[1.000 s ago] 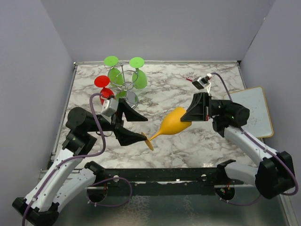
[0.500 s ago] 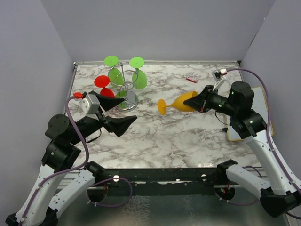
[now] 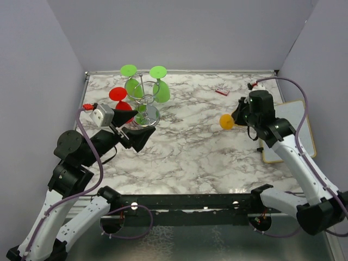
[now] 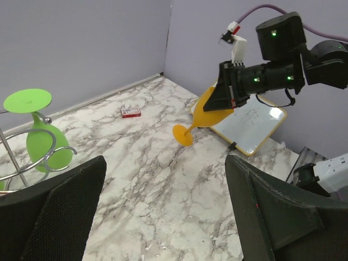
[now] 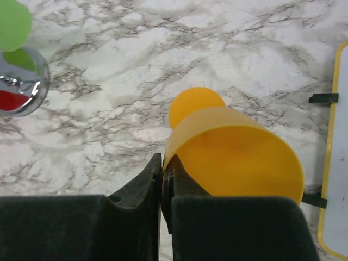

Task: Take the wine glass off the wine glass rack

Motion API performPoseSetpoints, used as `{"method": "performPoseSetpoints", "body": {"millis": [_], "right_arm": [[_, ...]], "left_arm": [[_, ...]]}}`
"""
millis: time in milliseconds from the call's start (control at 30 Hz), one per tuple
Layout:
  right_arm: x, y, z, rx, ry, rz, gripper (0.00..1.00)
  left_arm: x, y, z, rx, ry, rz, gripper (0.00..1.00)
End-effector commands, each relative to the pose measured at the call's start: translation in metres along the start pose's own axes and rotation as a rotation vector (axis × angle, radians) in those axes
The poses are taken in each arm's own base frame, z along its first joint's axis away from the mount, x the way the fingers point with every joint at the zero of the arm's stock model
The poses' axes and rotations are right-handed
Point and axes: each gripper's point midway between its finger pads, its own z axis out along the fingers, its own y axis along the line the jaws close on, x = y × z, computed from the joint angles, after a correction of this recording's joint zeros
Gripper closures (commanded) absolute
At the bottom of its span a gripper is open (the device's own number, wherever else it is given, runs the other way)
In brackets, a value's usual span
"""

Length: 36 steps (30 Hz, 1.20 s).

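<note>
An orange wine glass (image 3: 227, 120) hangs above the right half of the table, with my right gripper (image 3: 240, 115) shut on the rim of its bowl. In the right wrist view the fingers (image 5: 142, 187) pinch the bowl wall of that glass (image 5: 234, 155), one inside and one outside. The chrome wine glass rack (image 3: 143, 97) stands at the back left. Two green glasses (image 3: 162, 89) and a red one (image 3: 118, 95) hang from it upside down. My left gripper (image 3: 137, 126) stands open in front of the rack's base, with nothing between its fingers (image 4: 60, 212).
A yellow-framed whiteboard (image 3: 298, 130) lies at the table's right edge, under the right arm. A small red and white box (image 3: 221, 91) lies at the back, right of centre. Grey walls close in the table on three sides.
The right arm carried the orange glass down and to the right, away from the table's middle. The left gripper opened wider and drew back toward the rack.
</note>
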Motion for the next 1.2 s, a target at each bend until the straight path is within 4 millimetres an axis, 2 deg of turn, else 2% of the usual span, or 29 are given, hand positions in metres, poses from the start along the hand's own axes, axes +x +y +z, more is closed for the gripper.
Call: {"method": "performPoseSetpoints", "body": {"millis": [0,67,100,233,433,533,700,833,967,1100,1167], "right_arm": [[-0.018,-0.009,0.020,0.085,0.034,-0.132,0.99],[-0.027,-0.005,0.033,0.103,0.078,-0.168,0.99],[-0.023,-0.007,0.048,0.129,0.130,-0.191,0.99],[-0.020,-0.013,0.079,0.221,0.251,-0.223,0.99],[-0.027,-0.008,0.122,0.239,0.278,-0.255,0.99],[-0.032,-0.007,0.136,0.222,0.280,-0.260,0.99],[-0.028,-0.013,0.154,0.209,0.319,-0.248,0.99],[-0.033,-0.026,0.168,0.208,0.300,-0.250,0.99],[-0.025,-0.031,0.183,0.188,0.346,-0.247,0.99],[-0.018,-0.032,0.189,0.179,0.354,-0.250,0.98],[-0.017,-0.031,0.190,0.171,0.351,-0.251,0.93]], "left_arm": [[0.006,0.008,0.003,-0.037,0.009,-0.034,0.07],[0.007,0.007,0.005,-0.033,0.010,-0.047,0.07],[0.008,0.007,0.005,-0.031,0.010,-0.053,0.07],[0.008,0.004,0.006,-0.019,0.003,-0.072,0.07],[0.003,0.000,0.006,-0.005,-0.002,-0.089,0.07],[0.003,-0.002,0.007,0.002,0.004,-0.103,0.07],[0.002,-0.003,0.011,0.010,0.014,-0.127,0.07],[0.001,-0.003,0.016,0.015,0.015,-0.148,0.07],[0.001,-0.003,0.019,0.015,0.011,-0.175,0.07],[0.001,-0.003,0.019,0.013,0.008,-0.189,0.07],[0.001,-0.002,0.018,0.004,0.015,-0.189,0.07]]}}
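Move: The right hand holds the orange wine glass by its bowl wall, foot tilted forward and left. The bare spot of table where it goes is about 16 cm ahead, 4 cm right and 23 cm below; the small red box lies some 13 cm beyond that spot and 3 cm left of it, the whiteboard's middle about 10 cm nearer and 26 cm right of it. From the left hand the spot is roughly 28 cm ahead, 37 cm right and 42 cm down. Forward and then increasingly down, the right hand carries the orange glass about 16 cm out and 9 cm lower to the bare table short of the red box. On the way the wrist tips down and rolls its left side lower, some 20 degrees each, swinging the foot under the bowl; the fingers keep their pinch. The empty, open left hand sinks and eases forward-right a couple of centimetres, tipping down 10 degrees. ##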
